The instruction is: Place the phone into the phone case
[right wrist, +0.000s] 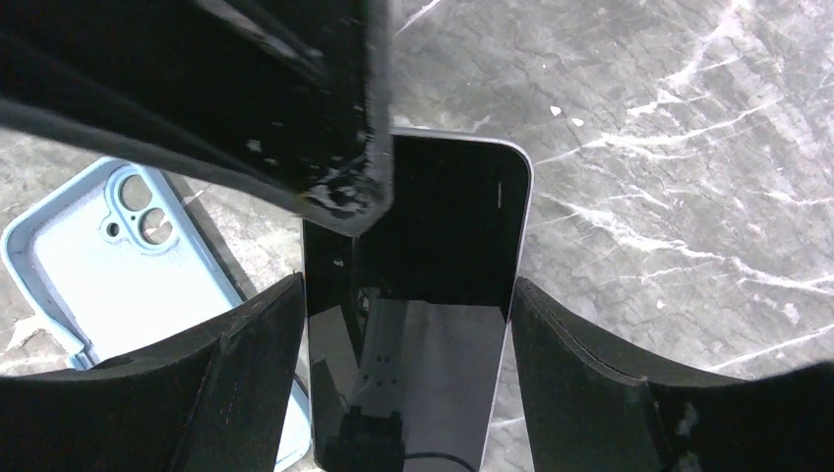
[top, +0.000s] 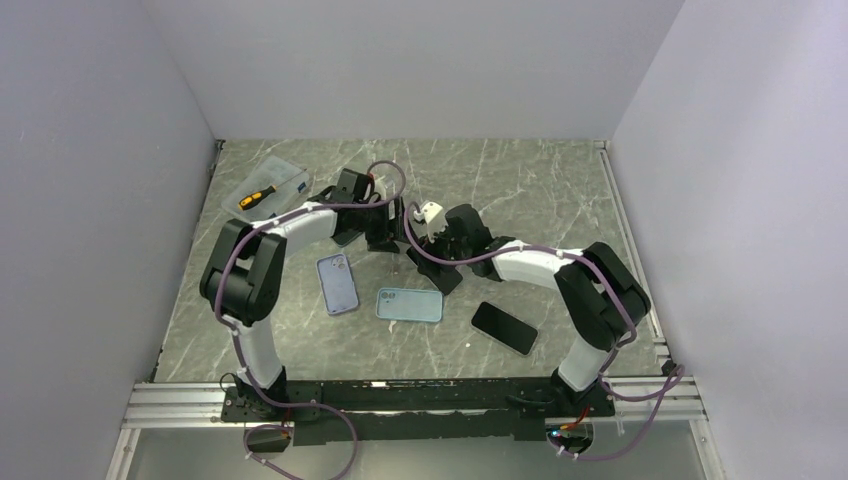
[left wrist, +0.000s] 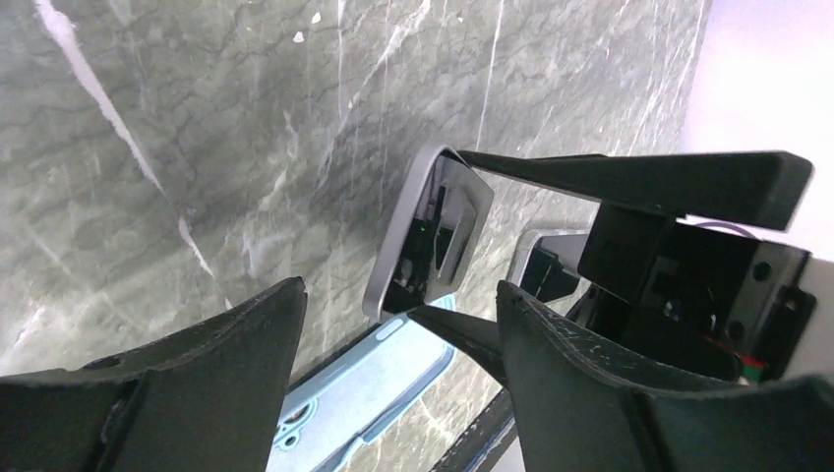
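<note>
My right gripper point(right wrist: 405, 295) is shut on a phone point(right wrist: 443, 226) with a black screen and silver edges, holding it by its long sides, tilted above the table. An empty light blue phone case point(right wrist: 128, 285) lies open side up just left of it; the case also shows in the top view point(top: 410, 304) and the left wrist view point(left wrist: 384, 393). My left gripper point(left wrist: 398, 295) is open and empty, close to the far end of the held phone point(left wrist: 433, 231). One left finger point(right wrist: 295, 118) hangs over the phone's top corner. In the top view both grippers meet behind the case, left point(top: 385, 238) and right point(top: 432, 262).
A lavender phone or case point(top: 338, 283) lies left of the blue case. A black phone point(top: 503, 327) lies to the right near my right arm. A clear box point(top: 268, 187) with an orange-handled tool stands at the back left. Walls enclose three sides.
</note>
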Robot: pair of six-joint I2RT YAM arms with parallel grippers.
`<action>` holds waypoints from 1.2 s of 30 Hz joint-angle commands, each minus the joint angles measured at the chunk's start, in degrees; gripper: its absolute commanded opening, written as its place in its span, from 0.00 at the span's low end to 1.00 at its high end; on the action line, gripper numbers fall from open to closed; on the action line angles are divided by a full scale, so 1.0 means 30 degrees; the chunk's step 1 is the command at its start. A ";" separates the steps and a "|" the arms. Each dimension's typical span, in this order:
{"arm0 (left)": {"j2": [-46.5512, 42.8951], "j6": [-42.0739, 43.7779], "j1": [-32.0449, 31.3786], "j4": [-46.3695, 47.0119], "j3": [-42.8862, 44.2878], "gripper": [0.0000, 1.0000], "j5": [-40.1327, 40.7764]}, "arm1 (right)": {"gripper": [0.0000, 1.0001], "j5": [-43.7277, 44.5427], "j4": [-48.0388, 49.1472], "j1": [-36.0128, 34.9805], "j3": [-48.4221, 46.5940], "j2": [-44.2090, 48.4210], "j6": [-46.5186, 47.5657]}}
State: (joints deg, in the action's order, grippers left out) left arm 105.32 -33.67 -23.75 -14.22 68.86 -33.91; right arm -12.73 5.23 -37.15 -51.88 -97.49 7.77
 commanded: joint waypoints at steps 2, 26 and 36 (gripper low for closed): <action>0.1346 0.0070 0.0064 0.1484 0.0980 0.74 -0.1879 | 0.45 -0.0826 0.1884 0.0077 0.0204 0.1031 0.0427; 0.2300 0.0049 0.0038 0.3330 0.0265 0.15 -0.4878 | 0.46 -0.0598 0.2182 0.0251 0.0350 0.1005 0.0342; 0.1602 -0.0696 0.0036 0.4543 -0.0346 0.00 -0.5580 | 0.73 -0.0354 0.1639 0.0312 -0.0033 0.1004 0.0285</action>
State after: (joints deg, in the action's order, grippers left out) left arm 112.44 -33.26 -22.74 -2.81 69.08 -48.86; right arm -14.92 6.87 -35.92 -50.83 -95.88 8.51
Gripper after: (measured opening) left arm 0.045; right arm 0.727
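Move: Just right of the left hand is the raised end of the phone; its middle is about 7 cm right, 3 cm back and 4 cm below. From that hand the blue case lies 13 cm back, 2 cm right, the lavender case 8 cm back, 14 cm left, both roughly 10 cm down. The right hand holds the phone at its middle, the blue case some 11 cm back, 5 cm left and 6 cm below. Closing on the phone's raised end, the left hand sinks about 2 cm as it edges right, then shuts its wide-open fingers and pinches that end, one finger on the screen side and one behind. While closing it rises again almost as far, ending 2.5 cm farther right, with fingertips tipped up some 10 degrees and swung slightly clockwise. The right hand keeps its grip on the long edges, nearly still, lifting about 1 cm at the end. ##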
